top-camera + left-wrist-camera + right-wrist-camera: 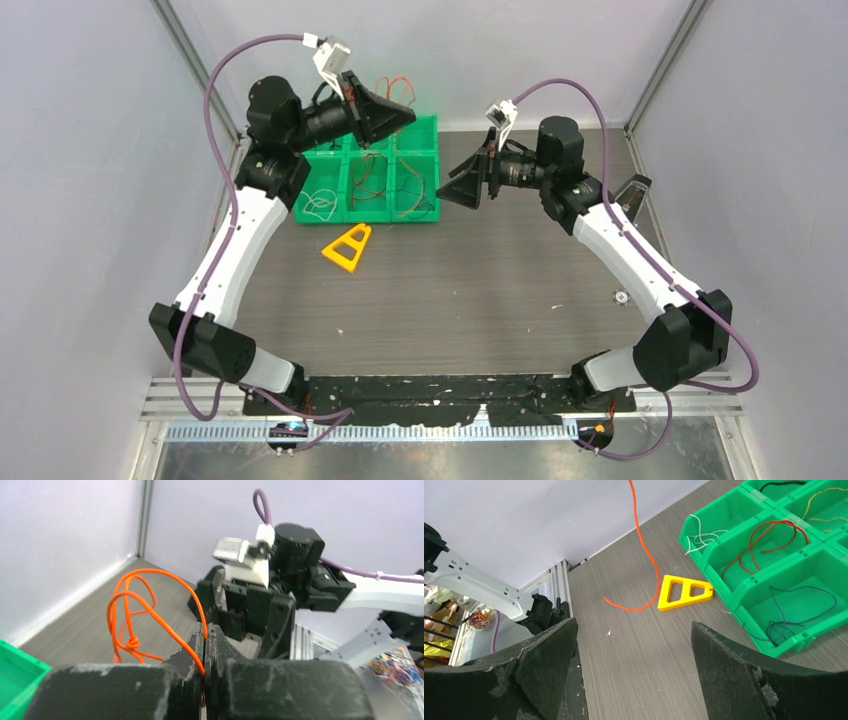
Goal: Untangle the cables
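My left gripper (405,116) is raised over the green bin (428,124) and is shut on an orange cable (131,600). The cable loops out to the left of the closed fingertips (199,632) and has a small knot in it. Its loops show faintly above the gripper in the top view (392,86). In the right wrist view its free end (644,550) hangs in the air. My right gripper (634,647) is open and empty, to the right of the bin in the top view (452,190). The bin compartments hold white cables (702,533), red cables (769,537), a blue cable (796,605) and yellow ones (824,505).
A yellow triangular piece (348,247) lies on the table in front of the bin and also shows in the right wrist view (684,592). A small light object (620,296) lies at the right of the table. Walls with metal posts enclose the back and sides.
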Controlling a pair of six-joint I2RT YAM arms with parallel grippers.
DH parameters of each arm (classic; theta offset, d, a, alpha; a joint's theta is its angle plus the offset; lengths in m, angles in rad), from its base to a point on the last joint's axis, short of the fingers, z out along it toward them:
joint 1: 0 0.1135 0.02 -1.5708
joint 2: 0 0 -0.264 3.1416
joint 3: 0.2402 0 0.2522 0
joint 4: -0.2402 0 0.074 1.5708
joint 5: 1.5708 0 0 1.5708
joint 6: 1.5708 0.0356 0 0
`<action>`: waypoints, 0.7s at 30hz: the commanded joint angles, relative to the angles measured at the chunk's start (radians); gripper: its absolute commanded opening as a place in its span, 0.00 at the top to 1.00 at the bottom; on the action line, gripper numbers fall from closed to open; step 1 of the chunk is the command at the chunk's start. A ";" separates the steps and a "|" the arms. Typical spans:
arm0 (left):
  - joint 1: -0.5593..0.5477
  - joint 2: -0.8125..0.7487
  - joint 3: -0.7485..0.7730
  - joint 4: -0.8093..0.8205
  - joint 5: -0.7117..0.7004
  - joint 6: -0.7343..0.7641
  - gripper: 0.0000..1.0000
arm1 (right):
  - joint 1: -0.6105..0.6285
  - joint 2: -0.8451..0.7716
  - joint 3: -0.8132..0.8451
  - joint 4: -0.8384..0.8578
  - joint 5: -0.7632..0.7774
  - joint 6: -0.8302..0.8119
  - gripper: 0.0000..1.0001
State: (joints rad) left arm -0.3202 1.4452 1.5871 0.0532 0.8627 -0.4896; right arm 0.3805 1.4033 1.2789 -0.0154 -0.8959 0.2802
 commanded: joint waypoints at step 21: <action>0.029 0.975 0.958 -0.024 -0.346 0.650 1.00 | -0.218 -0.089 0.019 -0.395 0.081 -0.261 0.10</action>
State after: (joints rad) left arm -0.2928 2.3219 2.3039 0.0273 0.5373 0.0883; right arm 0.1749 1.3724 1.2827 -0.3576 -0.8261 0.0723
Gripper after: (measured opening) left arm 0.013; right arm 0.903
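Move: The orange cable hangs from my closed left fingers. The empty far-right compartment of the green tray lies about 25 cm ahead of this hand, straight in line and roughly 43 cm below. On the way, the compartment with the blue cable is some 12 cm ahead, straight in line; the one with the yellow cable is 25 cm ahead and 11 cm left, both equally low. From my right hand the far-right compartment lies about 27 cm ahead, 7 cm left and 31 cm down. Keeping the orange cable pinched, my left hand sweeps nearly 30 cm forward over the tray's right column, level at first, then sinking about 15 cm towards the empty far-right compartment while the fingers swing some 20 degrees counter-clockwise. Meanwhile my empty, still-open right hand backs off about 9 cm to the right and sinks 5 cm, away from the tray. ##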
